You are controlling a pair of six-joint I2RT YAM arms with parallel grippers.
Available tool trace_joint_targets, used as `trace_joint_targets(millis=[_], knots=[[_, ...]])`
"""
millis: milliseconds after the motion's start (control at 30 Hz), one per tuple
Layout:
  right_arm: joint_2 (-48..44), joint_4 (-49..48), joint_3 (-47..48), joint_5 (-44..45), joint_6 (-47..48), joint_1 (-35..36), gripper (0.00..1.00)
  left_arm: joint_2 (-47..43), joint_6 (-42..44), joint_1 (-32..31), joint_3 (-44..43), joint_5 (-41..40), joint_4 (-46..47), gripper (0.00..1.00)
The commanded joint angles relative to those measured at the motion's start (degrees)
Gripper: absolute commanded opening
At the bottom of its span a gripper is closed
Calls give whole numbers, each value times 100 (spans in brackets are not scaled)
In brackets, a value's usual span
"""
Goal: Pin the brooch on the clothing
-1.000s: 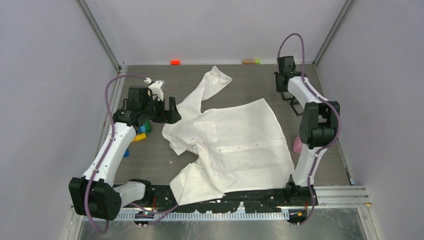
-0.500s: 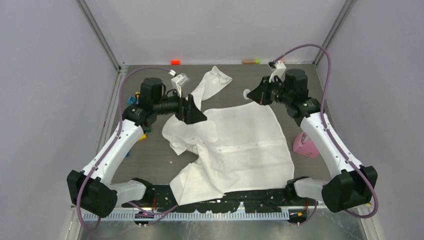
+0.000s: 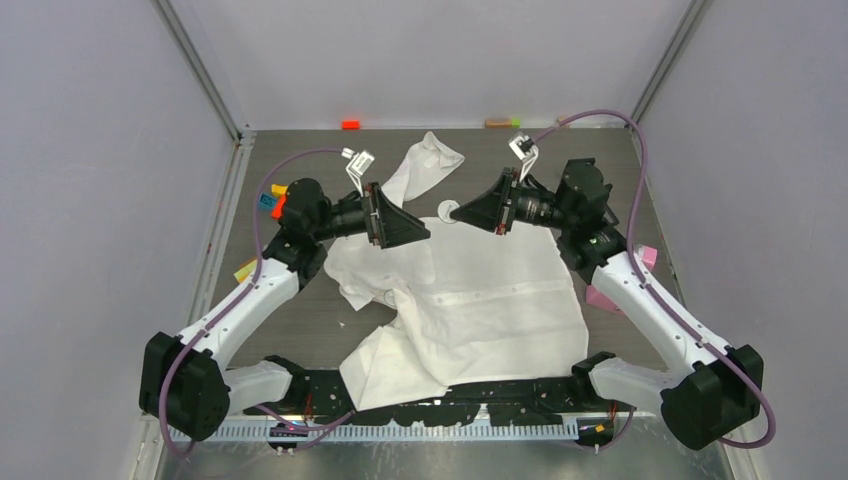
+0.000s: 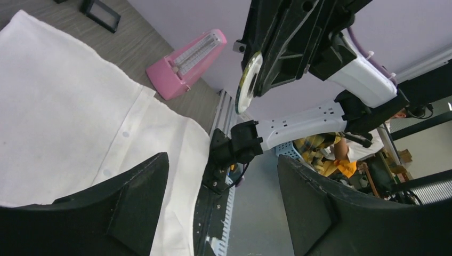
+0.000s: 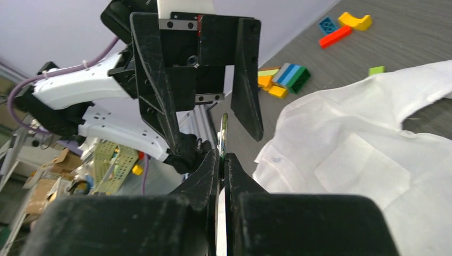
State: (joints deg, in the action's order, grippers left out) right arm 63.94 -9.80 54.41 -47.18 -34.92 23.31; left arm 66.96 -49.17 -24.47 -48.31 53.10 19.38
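Note:
The white shirt (image 3: 490,290) lies spread on the table, collar to the left and chest pocket (image 3: 413,262) up; it also shows in the left wrist view (image 4: 64,106) and the right wrist view (image 5: 373,160). My right gripper (image 3: 460,212) is shut on the brooch (image 3: 451,211), a small round disc, and holds it in the air above the shirt's upper edge. The brooch shows edge-on in the left wrist view (image 4: 248,82) and between my right gripper's fingertips (image 5: 224,133). My left gripper (image 3: 418,230) is open and empty, raised over the collar, facing the right gripper a short way apart; its fingers (image 5: 248,80) show beyond the brooch.
A pink wedge-shaped object (image 3: 603,297) stands right of the shirt, also seen from the left wrist (image 4: 186,61). Coloured blocks (image 3: 275,200) lie at the left (image 5: 288,77). An orange block (image 3: 350,124) and another block (image 3: 503,122) lie by the back wall.
Both arms have swung in toward the middle above the shirt. The right gripper has carried the brooch leftward, and the left gripper has moved right until the two face each other.

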Motion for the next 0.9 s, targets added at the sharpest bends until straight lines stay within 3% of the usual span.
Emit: trace_joint_targets(millis=[0,233,600,867], knots=[[176,-644,185,-767,-429,78,1,15,-506,-66,-132,318,1015,73],[292,-743,207,-871,-455,209,1,26,-506,-106,-141,478,1068,49],[456,-433,343,-1046,-266,337,1,232,-568,-128,-205,467,1147,32],[505,229,503,-1093,127,371,4,330,-561,-146,-256,511,1162,0]])
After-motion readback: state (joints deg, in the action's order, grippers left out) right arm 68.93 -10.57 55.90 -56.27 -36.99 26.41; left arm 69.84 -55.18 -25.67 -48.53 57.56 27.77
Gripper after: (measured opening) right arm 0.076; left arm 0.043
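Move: The brooch, held upright in the right hand's fingertips, lies about 3 cm ahead of the open left hand, 4 cm to its right and 2 cm above it; from the right hand it is about 1 cm ahead and 1 cm left. The left fingertips, where it is being taken, lie about 2 cm back, 5 cm left and 2 cm below the right hand. The clothing's pocket is some 9 cm ahead, 2 cm left and 26 cm below the left hand; the button strip lies about 2 cm ahead, 16 cm right, equally low. Back and to its left, the right hand carries the brooch about 3 to 4 cm towards the left fingertips, sinking slightly and turning some 10 degrees counter-clockwise, grip kept shut. The left hand eases about 1 cm back and right, rises nearly 2 cm, settles halfway down again, and closes from wide open to pinch the brooch's near edge. ##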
